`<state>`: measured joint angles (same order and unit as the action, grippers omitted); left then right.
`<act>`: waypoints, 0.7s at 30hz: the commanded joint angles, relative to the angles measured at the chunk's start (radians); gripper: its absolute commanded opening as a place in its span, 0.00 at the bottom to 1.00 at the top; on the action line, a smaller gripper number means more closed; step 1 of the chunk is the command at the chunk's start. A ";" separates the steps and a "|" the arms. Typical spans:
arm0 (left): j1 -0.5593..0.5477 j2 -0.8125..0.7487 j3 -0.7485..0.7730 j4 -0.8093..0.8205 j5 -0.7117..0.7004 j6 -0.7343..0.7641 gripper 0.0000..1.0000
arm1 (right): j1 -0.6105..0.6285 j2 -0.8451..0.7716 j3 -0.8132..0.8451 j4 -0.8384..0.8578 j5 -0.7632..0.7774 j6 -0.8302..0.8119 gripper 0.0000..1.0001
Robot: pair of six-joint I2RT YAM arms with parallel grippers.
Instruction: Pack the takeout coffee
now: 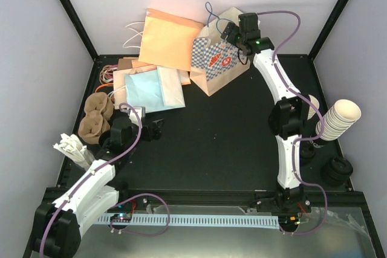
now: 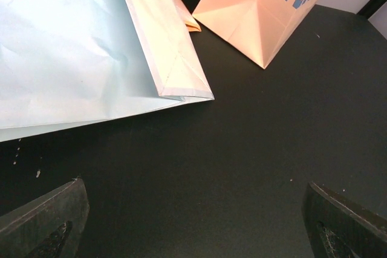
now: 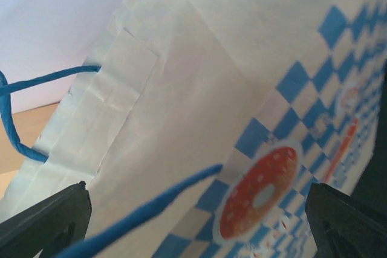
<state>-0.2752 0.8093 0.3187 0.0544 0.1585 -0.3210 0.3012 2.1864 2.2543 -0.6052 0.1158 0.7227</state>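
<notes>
The takeout coffee as a single cup shows in no view. The blue-checked paper bag (image 1: 217, 58) stands at the back of the table, leaning, with blue handles (image 1: 210, 11). My right gripper (image 1: 228, 33) hovers at the bag's top edge, open and empty. In the right wrist view my right gripper (image 3: 196, 222) faces the bag's side (image 3: 199, 89), its donut logo (image 3: 260, 197) and a blue handle (image 3: 151, 209) between the spread fingers. My left gripper (image 1: 156, 130) is low at the left, open; in its wrist view my left gripper (image 2: 196, 228) holds only bare black table (image 2: 242, 161).
Flat paper bags lie at the back left: orange (image 1: 169, 37), light blue (image 1: 145, 92), cream (image 1: 172, 86). A nested cup stack (image 1: 338, 116) lies at the right edge, with another cream rim (image 1: 313, 104) behind the right elbow. Brown holders (image 1: 97, 116) and black lids (image 1: 338, 170) sit at the sides.
</notes>
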 commanded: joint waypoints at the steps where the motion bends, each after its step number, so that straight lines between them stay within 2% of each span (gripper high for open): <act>1: -0.002 -0.004 0.002 0.032 0.002 0.011 0.99 | -0.004 0.055 0.082 0.054 -0.032 -0.047 0.99; 6: -0.002 0.002 0.002 0.036 0.007 0.012 0.99 | -0.003 0.062 0.084 0.033 -0.012 -0.005 0.96; 11: -0.002 0.002 0.000 0.039 0.009 0.010 0.99 | -0.002 -0.008 0.000 -0.007 0.007 0.049 0.77; 18: -0.002 0.008 0.000 0.046 0.008 0.010 0.99 | -0.002 -0.191 -0.249 0.062 0.007 0.094 0.47; 21: -0.002 0.012 0.000 0.047 0.009 0.012 0.99 | -0.002 -0.235 -0.288 0.052 -0.008 0.092 0.46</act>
<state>-0.2752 0.8139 0.3180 0.0673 0.1589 -0.3210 0.3012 2.0167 2.0117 -0.5671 0.1116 0.8017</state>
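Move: The near top rim of the checked takeout bag runs almost between the right hand's open fingers, about 2 cm ahead, level sideways and 2 cm below. The near blue handle arches about 3 cm left, 1 cm ahead and 2 cm above. The leaning orange bag is some 22 cm left, about 2 cm back and 12 cm lower. From the left hand, that rim lies about 33 cm ahead, 26 cm right and 12 cm higher. The takeout bag's near rim is taken between the right fingers, left one inside the mouth and right one outside: the hand eases forward and down a further 1.5 cm or so, then the fingers close to about half open while it draws back roughly 5 cm towards the base and a little right, lifting slightly at the end. ##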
